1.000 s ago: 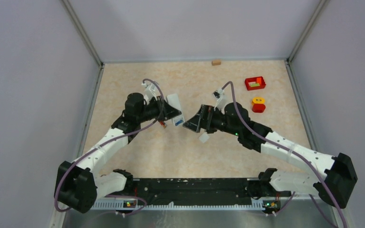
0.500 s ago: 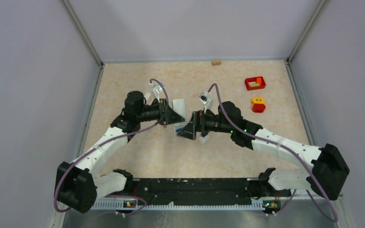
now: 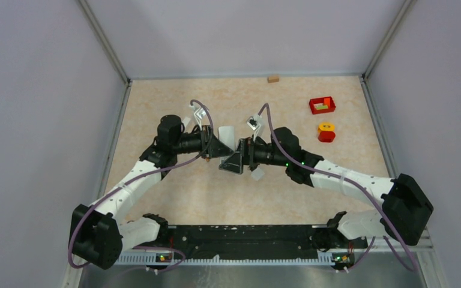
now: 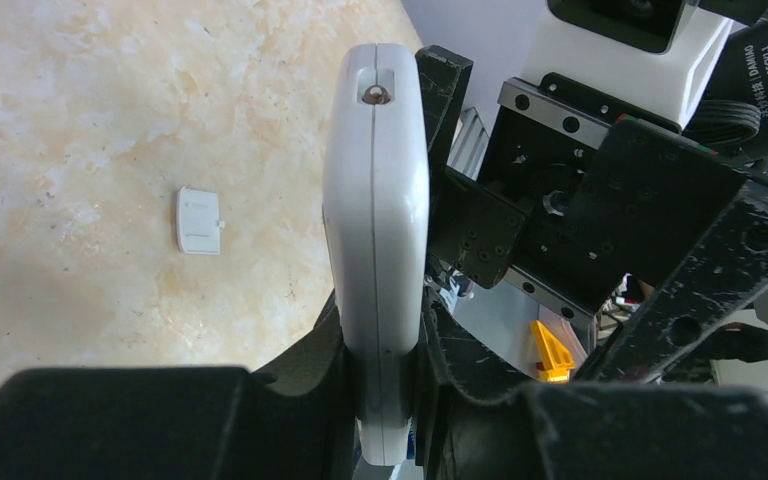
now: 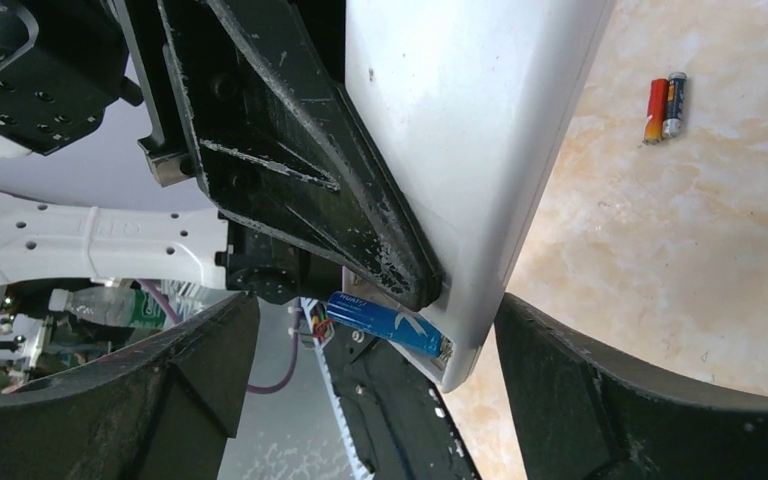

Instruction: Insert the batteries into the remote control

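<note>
My left gripper [image 4: 385, 350] is shut on the white remote control [image 4: 375, 200], which it holds off the table, edge-on in the left wrist view. In the top view the remote control [image 3: 227, 134] sits between both grippers at the table's middle. A blue battery [image 5: 385, 322] pokes at a slant out of the open compartment at the end of the remote control [image 5: 470, 130]. My right gripper [image 5: 380, 385] is open, its two fingers standing either side of that end without touching it. Two more batteries [image 5: 663, 108], red and dark, lie side by side on the table.
The small white battery cover [image 4: 198, 221] lies loose on the table, seen in the top view as the cover [image 3: 257, 174] under my right wrist. A red bin [image 3: 322, 105], a yellow-and-red block [image 3: 326, 132] and a wooden block [image 3: 272, 78] stand far right and back. Walls enclose the table.
My right arm has swung left, bringing its open jaws from beside the remote to around its battery end. The left gripper shifted slightly toward me with the remote.
</note>
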You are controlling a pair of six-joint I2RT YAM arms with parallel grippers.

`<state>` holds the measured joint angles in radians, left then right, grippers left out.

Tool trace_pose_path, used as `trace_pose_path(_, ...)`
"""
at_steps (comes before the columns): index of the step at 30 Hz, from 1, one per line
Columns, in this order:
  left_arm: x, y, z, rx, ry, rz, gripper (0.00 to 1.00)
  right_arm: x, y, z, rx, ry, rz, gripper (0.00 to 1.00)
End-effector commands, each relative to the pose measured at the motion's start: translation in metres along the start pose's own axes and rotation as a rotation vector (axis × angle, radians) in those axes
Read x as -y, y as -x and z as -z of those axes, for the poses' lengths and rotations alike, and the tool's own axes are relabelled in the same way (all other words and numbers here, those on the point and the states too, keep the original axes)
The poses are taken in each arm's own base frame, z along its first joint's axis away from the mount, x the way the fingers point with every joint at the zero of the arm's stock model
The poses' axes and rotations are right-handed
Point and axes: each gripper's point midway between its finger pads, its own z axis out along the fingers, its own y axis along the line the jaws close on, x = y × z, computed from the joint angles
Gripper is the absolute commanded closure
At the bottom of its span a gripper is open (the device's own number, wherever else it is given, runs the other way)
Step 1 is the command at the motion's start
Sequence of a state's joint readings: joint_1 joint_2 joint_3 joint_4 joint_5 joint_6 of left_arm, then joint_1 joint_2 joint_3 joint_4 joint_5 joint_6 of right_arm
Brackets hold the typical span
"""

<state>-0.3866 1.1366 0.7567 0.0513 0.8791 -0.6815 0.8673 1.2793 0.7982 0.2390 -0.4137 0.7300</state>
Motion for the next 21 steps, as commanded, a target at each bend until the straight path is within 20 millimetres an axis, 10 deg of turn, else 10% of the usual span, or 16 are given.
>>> trace_pose_path(1, 0.0208, 0.0134, 0.0035, 0.027, -0.064, -0.069, 1.00, -0.0182, 0.0251, -0.0060, 0.069, 0.070, 0.050, 0.15)
trace_pose_path(14, 0.0201, 0.0104, 0.0037, 0.017, -0.068, -0.072, 1.00, -0.0180, 0.0273, -0.0126, 0.073, 0.080, 0.028, 0.40)
trace_pose_path(21, 0.0188, 0.0101, 0.0031, 0.010, -0.061, -0.057, 1.00, -0.0215, 0.0258, -0.0122, 0.067, 0.105, 0.035, 0.36)
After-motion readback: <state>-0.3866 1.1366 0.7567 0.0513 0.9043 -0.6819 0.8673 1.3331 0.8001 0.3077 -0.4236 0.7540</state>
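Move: The blue battery sits tilted in the open compartment at the near end of the remote control, about 2 cm to the left of the right hand, level fore and aft, perhaps 1 cm higher. From the left hand, which already holds the remote, it lies about 4 cm back and 1 cm up. Some 18 cm below the right hand on the table lie the loose batteries, about 8 cm left and 1 cm ahead, and the battery cover, 12 cm right and 6 cm back. The remote's near end and the tilted blue battery come deeper between the right hand's jaws as that hand eases about 1 cm left and slightly forward, its wrist hardly turning. Its wide-open fingers close to roughly three fifths, one above the battery, one below the remote; whether they press can't be seen. The left hand keeps its grip on the remote, practically still. ##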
